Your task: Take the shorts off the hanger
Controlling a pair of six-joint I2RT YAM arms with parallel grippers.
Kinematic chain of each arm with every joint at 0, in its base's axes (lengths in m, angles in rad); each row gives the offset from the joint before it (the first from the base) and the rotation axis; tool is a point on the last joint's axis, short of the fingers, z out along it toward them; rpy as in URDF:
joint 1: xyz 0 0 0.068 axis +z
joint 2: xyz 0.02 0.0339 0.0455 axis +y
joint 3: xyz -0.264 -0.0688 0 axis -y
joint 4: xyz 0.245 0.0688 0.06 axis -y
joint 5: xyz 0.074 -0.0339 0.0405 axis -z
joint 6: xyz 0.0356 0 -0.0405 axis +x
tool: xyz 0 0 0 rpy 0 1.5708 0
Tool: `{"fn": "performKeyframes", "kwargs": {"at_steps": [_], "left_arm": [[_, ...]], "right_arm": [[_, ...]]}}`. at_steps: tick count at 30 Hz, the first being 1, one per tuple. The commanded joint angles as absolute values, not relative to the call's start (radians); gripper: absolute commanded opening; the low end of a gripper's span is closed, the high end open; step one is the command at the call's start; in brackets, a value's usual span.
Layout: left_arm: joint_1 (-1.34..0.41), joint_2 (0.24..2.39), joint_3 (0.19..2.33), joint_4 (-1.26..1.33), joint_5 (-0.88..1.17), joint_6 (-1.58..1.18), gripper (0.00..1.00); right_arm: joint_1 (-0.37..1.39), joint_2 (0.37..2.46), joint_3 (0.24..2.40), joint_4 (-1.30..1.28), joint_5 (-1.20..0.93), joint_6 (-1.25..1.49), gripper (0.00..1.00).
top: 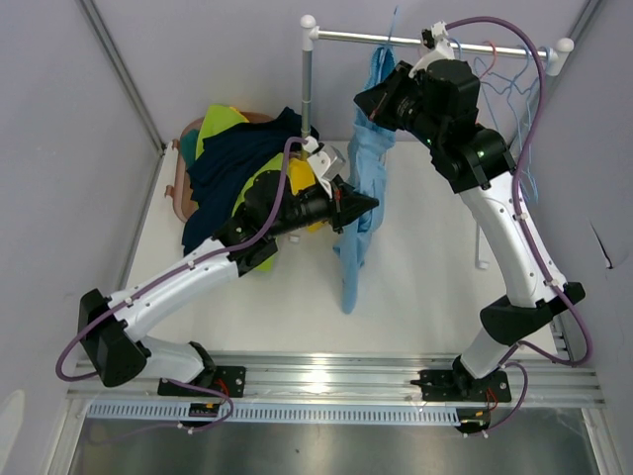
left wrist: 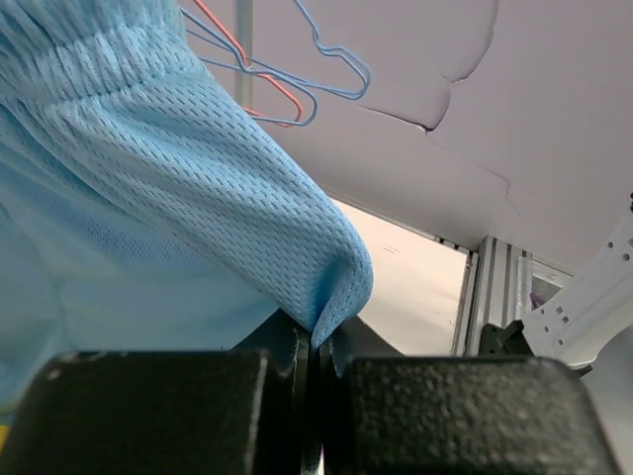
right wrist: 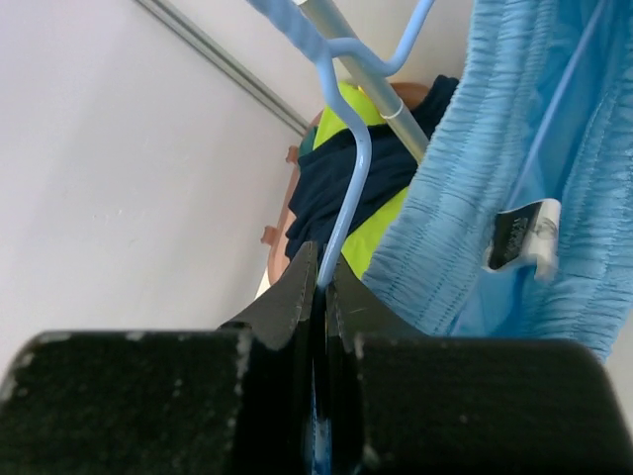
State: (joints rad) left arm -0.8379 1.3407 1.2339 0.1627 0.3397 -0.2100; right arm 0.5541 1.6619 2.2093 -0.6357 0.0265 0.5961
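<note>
The light blue shorts (top: 362, 188) hang from a light blue hanger (right wrist: 346, 188) on the rail (top: 435, 42) and end above the table. My left gripper (top: 372, 203) is shut on a fold of the shorts' cloth below the waistband. My right gripper (top: 364, 102) is up by the rail, shut on the hanger's wire (right wrist: 333, 247). The waistband (right wrist: 465, 198) with a label hangs just right of it. Navy (top: 242, 158), lime green (top: 220, 121) and yellow (top: 297, 178) shorts lie piled at the back left. Dark teal cloth (top: 188, 148) peeks out at the pile's left edge.
The pile lies on a brown basket (top: 183, 193). Several empty wire hangers (top: 504, 84) hang at the rail's right end; they also show in the left wrist view (left wrist: 297, 79). The rail's post (top: 307, 89) stands beside the pile. White walls enclose the table.
</note>
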Motion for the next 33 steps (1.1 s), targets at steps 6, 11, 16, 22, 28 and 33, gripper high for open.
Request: {"fn": "performKeyframes", "kwargs": {"at_steps": [6, 11, 16, 22, 28, 33], "left_arm": [[-0.925, 1.149, 1.043, 0.193, 0.261, -0.193, 0.0], [-1.028, 1.029, 0.872, 0.166, 0.181, -0.206, 0.0], [-1.086, 0.977, 0.779, 0.181, 0.146, -0.236, 0.0], [-1.086, 1.104, 0.908, 0.149, -0.051, -0.168, 0.0], [-0.982, 1.349, 1.335, 0.023, -0.212, -0.103, 0.0], [-0.832, 1.596, 1.678, -0.191, -0.227, -0.077, 0.0]], "right_arm": [[0.496, 1.678, 2.382, -0.577, 0.028, 0.578, 0.0], [0.428, 1.735, 2.479, -0.611, -0.024, 0.597, 0.0], [0.408, 1.726, 2.453, -0.604, -0.037, 0.609, 0.0], [0.455, 1.622, 2.321, -0.609, -0.068, 0.635, 0.0], [0.537, 1.455, 2.102, -0.653, -0.081, 0.669, 0.0], [0.56, 1.312, 1.888, -0.629, -0.134, 0.723, 0.0]]}}
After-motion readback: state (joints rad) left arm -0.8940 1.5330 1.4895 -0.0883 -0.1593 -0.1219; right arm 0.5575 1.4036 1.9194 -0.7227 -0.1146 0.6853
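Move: The left hand already pinches the light blue shorts, and the right hand's hanger, still inside them, lies about 13 cm ahead, 3 cm left and 12 cm above that hand. The filled basin is roughly 28 cm ahead and 30 cm left of the left hand, far below. From the right hand, the shorts' middle is some 9 cm back, 2 cm right and 12 cm down; the rod passes about 9 cm straight ahead, slightly higher. Left tugs the pinched shorts back and down about 9 cm, then forward-up; right, gripping the hanger, draws back. ##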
